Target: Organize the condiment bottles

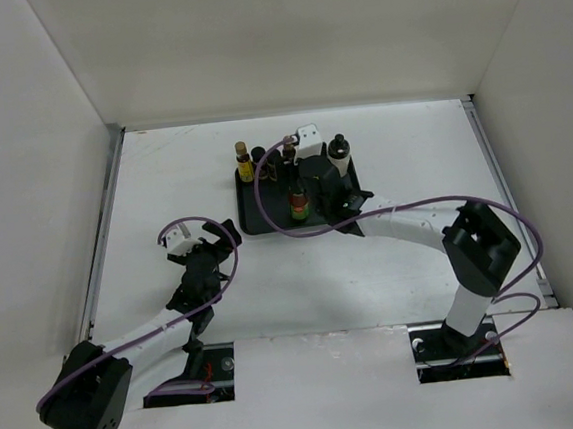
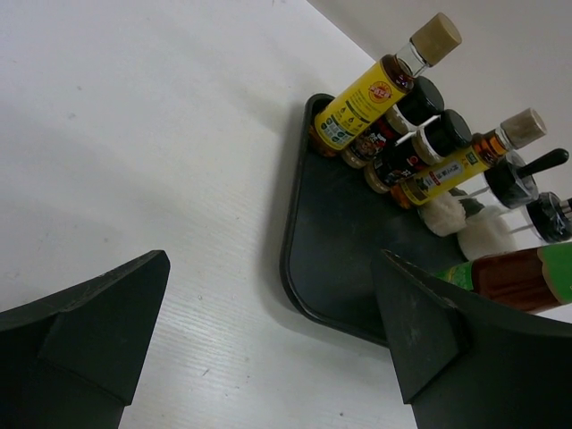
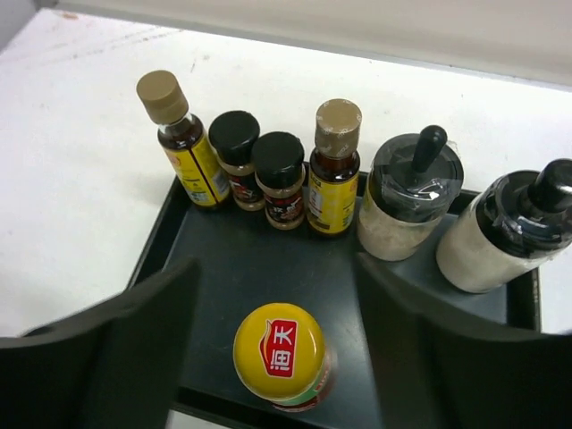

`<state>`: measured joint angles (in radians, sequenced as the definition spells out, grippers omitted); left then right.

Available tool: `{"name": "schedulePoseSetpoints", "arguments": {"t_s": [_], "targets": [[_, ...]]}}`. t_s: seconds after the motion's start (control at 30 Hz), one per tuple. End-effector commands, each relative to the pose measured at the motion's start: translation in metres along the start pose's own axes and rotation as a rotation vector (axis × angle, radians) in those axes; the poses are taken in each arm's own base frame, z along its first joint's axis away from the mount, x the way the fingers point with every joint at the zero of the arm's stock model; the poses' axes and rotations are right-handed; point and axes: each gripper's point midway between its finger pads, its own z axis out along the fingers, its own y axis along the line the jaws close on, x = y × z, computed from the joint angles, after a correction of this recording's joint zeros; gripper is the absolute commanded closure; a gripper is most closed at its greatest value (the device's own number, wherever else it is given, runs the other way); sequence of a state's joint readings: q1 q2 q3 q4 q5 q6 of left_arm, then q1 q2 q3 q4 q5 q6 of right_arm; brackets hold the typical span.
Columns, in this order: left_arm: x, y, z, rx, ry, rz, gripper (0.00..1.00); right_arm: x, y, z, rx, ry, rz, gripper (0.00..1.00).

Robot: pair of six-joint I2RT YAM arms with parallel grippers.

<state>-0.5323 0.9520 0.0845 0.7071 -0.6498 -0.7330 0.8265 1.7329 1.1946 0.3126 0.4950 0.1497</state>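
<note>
The condiment bottles stand on a black tray (image 3: 223, 268). Along its far side are two slim brown bottles with yellow labels (image 3: 183, 134) (image 3: 335, 165), two small black-capped jars (image 3: 235, 156) (image 3: 279, 174) and two squat whitish bottles (image 3: 407, 201) (image 3: 500, 237). The red bottle with a yellow cap (image 3: 279, 351) stands upright alone near the front edge. My right gripper (image 3: 277, 268) is open, one finger on each side of it, with gaps on both sides. My left gripper (image 2: 273, 268) is open and empty above the table, left of the tray's corner (image 2: 308, 295).
In the top view the tray (image 1: 257, 220) lies at the table's far middle with the right gripper (image 1: 305, 195) over it. The left gripper (image 1: 213, 239) sits just off its left side. White walls enclose the table on three sides.
</note>
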Motion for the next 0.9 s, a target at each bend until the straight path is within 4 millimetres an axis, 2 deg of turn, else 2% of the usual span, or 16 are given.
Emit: {"name": "schedulePoseSetpoints", "arguments": {"t_s": [0.0,0.03,0.07,0.2,0.27,0.33,0.43,0.53,0.63,0.77,0.87], "targets": [[-0.013,-0.014,0.004,0.033,-0.034,-0.037,0.00,-0.045,0.003,-0.014,-0.015,-0.121,0.081,0.19],[-0.013,-0.013,0.004,0.029,-0.035,-0.034,0.00,-0.050,0.002,-0.018,-0.017,-0.133,0.086,0.13],[-0.013,-0.013,0.004,0.028,-0.033,-0.033,0.00,-0.057,0.000,-0.022,-0.016,-0.146,0.088,0.00],[-0.013,-0.012,0.006,0.012,-0.029,-0.017,0.00,-0.085,-0.022,-0.054,0.013,-0.215,0.104,0.00],[-0.009,-0.009,0.010,-0.011,-0.008,0.012,0.00,-0.097,-0.051,-0.075,0.066,-0.272,0.151,0.00],[-0.005,-0.010,0.013,-0.030,0.018,0.034,0.00,-0.099,-0.085,-0.097,0.134,-0.325,0.196,0.00],[-0.003,-0.009,0.017,-0.062,0.040,0.063,0.00,-0.077,-0.144,-0.124,0.269,-0.361,0.276,0.00],[0.000,-0.006,0.020,-0.089,0.062,0.085,0.00,-0.036,-0.203,-0.140,0.421,-0.354,0.361,0.00],[-0.004,0.002,0.022,-0.123,0.062,0.095,0.00,0.002,-0.241,-0.149,0.522,-0.336,0.466,0.00],[-0.016,0.013,0.020,-0.158,0.031,0.081,0.00,0.036,-0.260,-0.145,0.556,-0.298,0.608,0.00],[-0.025,0.021,0.015,-0.175,-0.003,0.069,0.00,0.049,-0.263,-0.138,0.564,-0.264,0.623,0.00]]}}
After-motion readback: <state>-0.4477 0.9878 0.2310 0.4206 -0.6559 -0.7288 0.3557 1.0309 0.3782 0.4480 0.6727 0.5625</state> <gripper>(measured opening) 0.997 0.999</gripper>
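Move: The yellow-capped sauce bottle stands upright between the right hand's opening fingers, its middle about 1 cm back and roughly 6 cm below. From that hand, the nearest jar with a black lid is some 10 cm ahead, 4 cm right and 11 cm lower. The small yellow-label bottle is about 10 cm ahead, 1 cm left, 10 cm lower; the end jar 9 cm ahead, 11 cm right, 11 cm lower. The same sauce bottle lies some 23 cm right of the left hand, 9 cm ahead, 3 cm higher. Having already loosened on the sauce bottle, the right fingers spread fully and the hand backs up and off it, climbing about 9 cm while it starts to sweep right. It then swings fast out over the tray's right edge to the bare table, some 30 cm right and 7 cm back in all, sinking to about 5 cm below where it began as the wrist turns some 40 degrees clockwise, fingers left wide open. ##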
